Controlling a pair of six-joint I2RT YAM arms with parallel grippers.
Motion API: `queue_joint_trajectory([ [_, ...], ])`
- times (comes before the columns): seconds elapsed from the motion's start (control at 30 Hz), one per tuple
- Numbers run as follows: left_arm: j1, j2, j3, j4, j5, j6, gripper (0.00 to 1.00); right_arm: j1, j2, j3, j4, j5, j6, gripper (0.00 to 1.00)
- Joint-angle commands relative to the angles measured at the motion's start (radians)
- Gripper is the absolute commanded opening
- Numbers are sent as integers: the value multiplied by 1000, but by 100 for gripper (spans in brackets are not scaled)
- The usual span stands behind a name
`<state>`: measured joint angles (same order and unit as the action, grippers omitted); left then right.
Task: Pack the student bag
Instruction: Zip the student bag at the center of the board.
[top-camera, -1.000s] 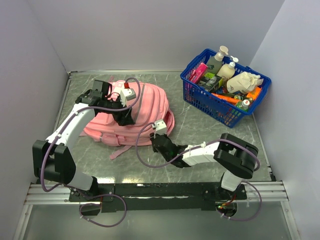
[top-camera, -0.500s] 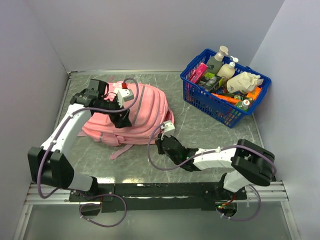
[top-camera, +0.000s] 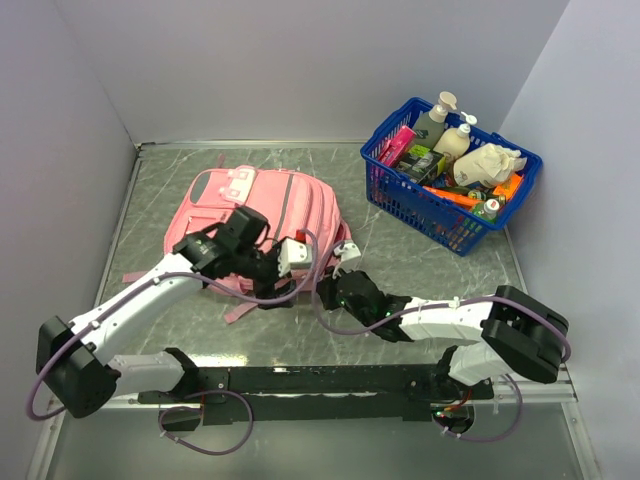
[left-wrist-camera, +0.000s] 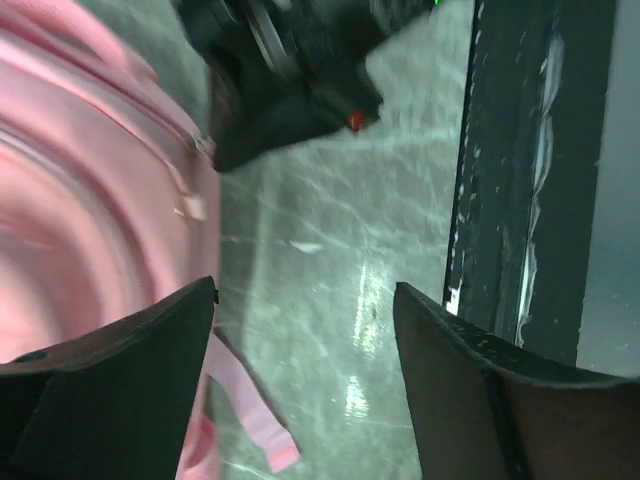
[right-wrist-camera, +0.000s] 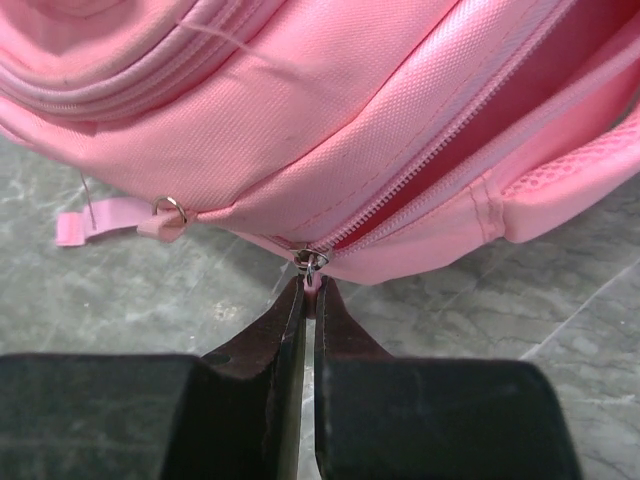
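The pink student bag (top-camera: 265, 205) lies flat at the table's middle left. Its near edge fills the right wrist view, with the main zipper (right-wrist-camera: 420, 165) partly open to the right of the slider. My right gripper (right-wrist-camera: 312, 287) is shut on the small pink zipper pull (right-wrist-camera: 314, 280) just below the metal slider. In the top view this gripper (top-camera: 332, 278) sits at the bag's near right corner. My left gripper (left-wrist-camera: 305, 292) hangs open over bare table beside the bag (left-wrist-camera: 80, 200), holding nothing. It (top-camera: 298, 270) is close to the left of the right gripper.
A blue plastic basket (top-camera: 428, 215) full of bottles and packets stands at the back right. A loose pink strap (left-wrist-camera: 250, 415) lies on the table by the bag's near edge. The black rail (left-wrist-camera: 520, 180) runs along the table's front. Grey walls enclose three sides.
My left arm swung from over the bag's top down to its near edge. My right gripper closed on the zipper pull and its arm moved slightly right. The bag shifted slightly.
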<state>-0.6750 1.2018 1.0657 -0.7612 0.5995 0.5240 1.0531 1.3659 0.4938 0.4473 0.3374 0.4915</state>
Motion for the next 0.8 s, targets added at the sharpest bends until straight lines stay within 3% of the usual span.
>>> queue_joint_trajectory([
  [0.0, -34, 7, -45, 167, -150, -77, 73, -28, -51, -9, 54, -102, 48, 0],
  [0.2, -37, 10, -81, 309, -369, -131, 64, -48, -34, -9, 82, -179, 71, 0],
  [0.37, -40, 4, -90, 296, -383, -116, 63, -59, -21, -11, 91, -212, 85, 0],
  [0.6, -49, 13, -216, 356, -432, -84, 63, -67, -31, 0, 87, -242, 81, 0],
  [0.67, -49, 12, -228, 376, -458, -67, 54, -68, -33, 5, 76, -244, 81, 0],
  [0.7, -49, 10, -230, 382, -474, -61, 36, -70, -31, 6, 73, -247, 82, 0],
  [0.77, -51, 7, -224, 385, -503, -47, 11, -80, -31, 5, 61, -248, 90, 0],
])
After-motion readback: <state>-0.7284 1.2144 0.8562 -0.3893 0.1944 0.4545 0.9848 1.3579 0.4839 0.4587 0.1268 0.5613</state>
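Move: The left hand's target, the bag's piped front edge, lies about 7 cm ahead of its open fingers, 1 cm to the left and 6 cm lower. The zipper pull, already in the right fingers, is some 5 cm ahead of the left hand, 8 cm to its right and 9 cm below; the ring tab sits about 4 cm left of that pull and 1 cm nearer the base. From the right hand, the target edge is roughly 2 cm ahead, 9 cm left and 3 cm higher. Forward and down goes the left hand, about 6 cm out and 5 cm lower: a short dip, a nearly level sweep over to the bag's front edge, then a second drop onto it. It turns some 15 degrees counter-clockwise and rolls about as much, its fingers narrowing on the way and closing fast on the piped edge at the end. The right keeps its pinch on the zipper pull, easing back and left a centimetre as its wrist turns slightly. ##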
